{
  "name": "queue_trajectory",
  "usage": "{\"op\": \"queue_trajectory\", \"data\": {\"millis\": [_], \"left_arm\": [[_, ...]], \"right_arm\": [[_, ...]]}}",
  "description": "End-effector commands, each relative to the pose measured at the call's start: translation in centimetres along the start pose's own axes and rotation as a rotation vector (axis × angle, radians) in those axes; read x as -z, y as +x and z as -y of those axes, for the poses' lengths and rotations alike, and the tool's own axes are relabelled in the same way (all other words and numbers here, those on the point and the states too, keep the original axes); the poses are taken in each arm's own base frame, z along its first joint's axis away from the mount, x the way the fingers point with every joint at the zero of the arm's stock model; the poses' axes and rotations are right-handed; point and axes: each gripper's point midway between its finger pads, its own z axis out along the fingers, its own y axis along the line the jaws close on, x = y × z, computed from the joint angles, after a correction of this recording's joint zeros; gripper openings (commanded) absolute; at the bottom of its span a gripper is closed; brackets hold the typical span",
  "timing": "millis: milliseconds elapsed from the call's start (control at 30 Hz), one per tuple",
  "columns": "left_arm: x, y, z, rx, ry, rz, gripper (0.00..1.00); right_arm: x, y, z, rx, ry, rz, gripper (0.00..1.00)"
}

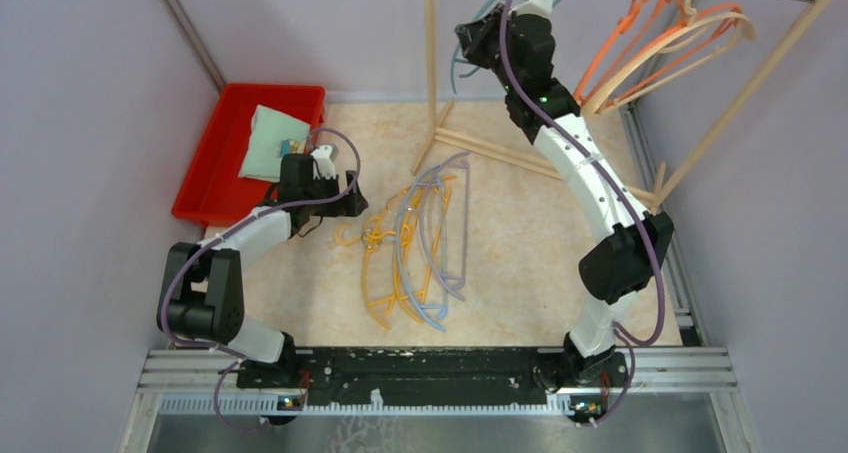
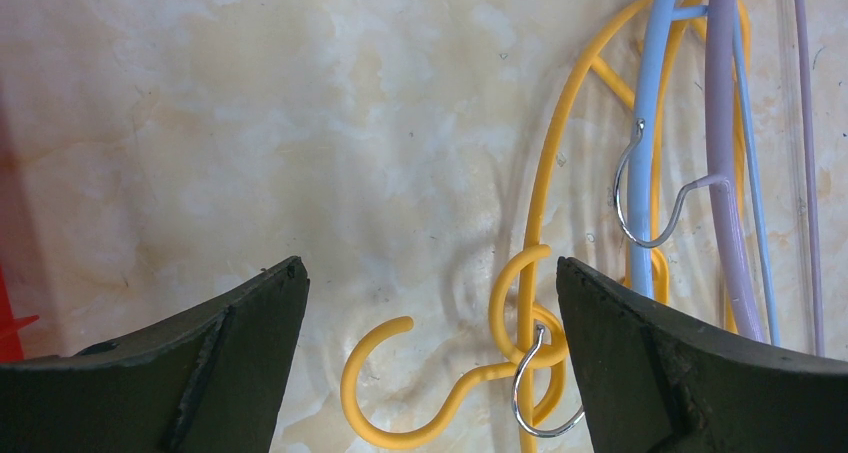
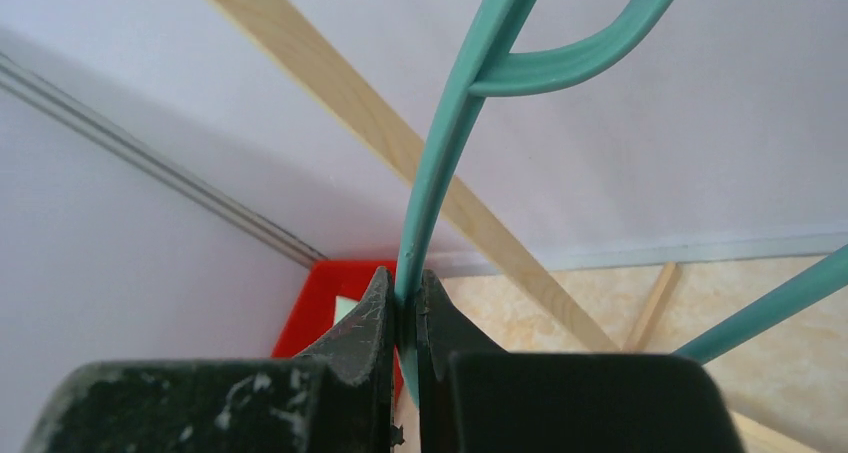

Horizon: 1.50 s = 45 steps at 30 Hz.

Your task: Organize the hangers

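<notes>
Several hangers [image 1: 420,238] in yellow, light blue and lavender lie tangled on the table's middle. My left gripper [image 1: 345,205] hovers at the pile's left edge. In the left wrist view this gripper [image 2: 430,303] is open, and the yellow hanger's hook [image 2: 385,393] lies on the table between its fingers, untouched. The light blue hanger [image 2: 650,123] and lavender hanger [image 2: 725,173] lie to the right. My right gripper [image 1: 470,43] is raised at the back, shut [image 3: 403,303] on a teal hanger [image 3: 440,153]. Orange hangers [image 1: 620,43] and a beige hanger [image 1: 700,35] hang on the rack rail.
A red bin [image 1: 215,163] holding a folded pale green cloth [image 1: 272,143] sits at the back left. The rack's wooden poles [image 1: 430,53] stand at the back, with a slanted pole [image 1: 740,93] on the right. Purple walls close in both sides.
</notes>
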Motion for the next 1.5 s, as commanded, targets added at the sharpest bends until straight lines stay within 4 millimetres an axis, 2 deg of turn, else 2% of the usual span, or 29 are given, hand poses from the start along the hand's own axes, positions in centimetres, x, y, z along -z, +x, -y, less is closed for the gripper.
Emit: {"op": "queue_trajectory", "data": {"millis": [0,133,333,533,633,700,1100,1267,1467], "left_arm": [[0.3,-0.1,-0.2,-0.016,-0.01,0.007,0.98],[0.4,0.2,-0.3,-0.016,-0.015,0.004,0.99],[0.4,0.3,-0.3,-0.015,-0.015,0.0,0.98],[0.4,0.4,-0.4,-0.016,-0.013,-0.002,0.98],[0.4,0.4,-0.4,-0.015,-0.013,-0.004,0.98],[0.3,0.4,-0.3,-0.013,-0.01,-0.006,0.98],[0.2,0.4,-0.2,-0.01,-0.003,-0.004,0.98],[0.2,0.5,-0.2,-0.007,0.001,-0.006,0.98],[0.3,0.5,-0.2,-0.012,-0.001,-0.001,0.98]], "right_arm": [[-0.1,-4.2,-2.9,-0.058,-0.126,0.117,0.0],[-0.3,-4.1,-2.0,-0.058,-0.101,0.109,0.0],[-0.4,-4.2,1.6,-0.089,-0.031,0.103,0.0],[1.0,-5.5,5.3,-0.139,0.028,0.124,0.0],[1.7,-5.4,6.6,-0.141,0.058,0.123,0.0],[3.1,-6.4,6.4,-0.138,0.055,0.141,0.0],[7.5,-7.8,6.6,-0.111,0.077,0.14,0.0],[9.0,-7.1,8.0,-0.107,0.12,0.123,0.0],[10.3,-7.8,10.1,-0.122,0.162,0.135,0.0]]}}
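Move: The right hand already grips the lower end of the teal hanger, whose body and hook reach forward and right of it. The stretch of the rack's metal rail where hangers already hang lies about 34 cm to its right, 7 cm farther out and 12 cm higher. The bodies of those orange and wooden hangers are some 32 cm right, level fore and aft and in height. From the idle left hand, that stretch lies about 58 cm right, 33 cm ahead and 48 cm up. Keeping the teal hanger's end pinched in shut fingers, the right hand carries it about 14 cm to the right, towards the hanging orange and wooden hangers. It first edges some 3 cm forward, then swings back about 7 cm while still going right, staying near the same height. The wrist turns about 10 degrees clockwise and rolls a little, left side rising. ##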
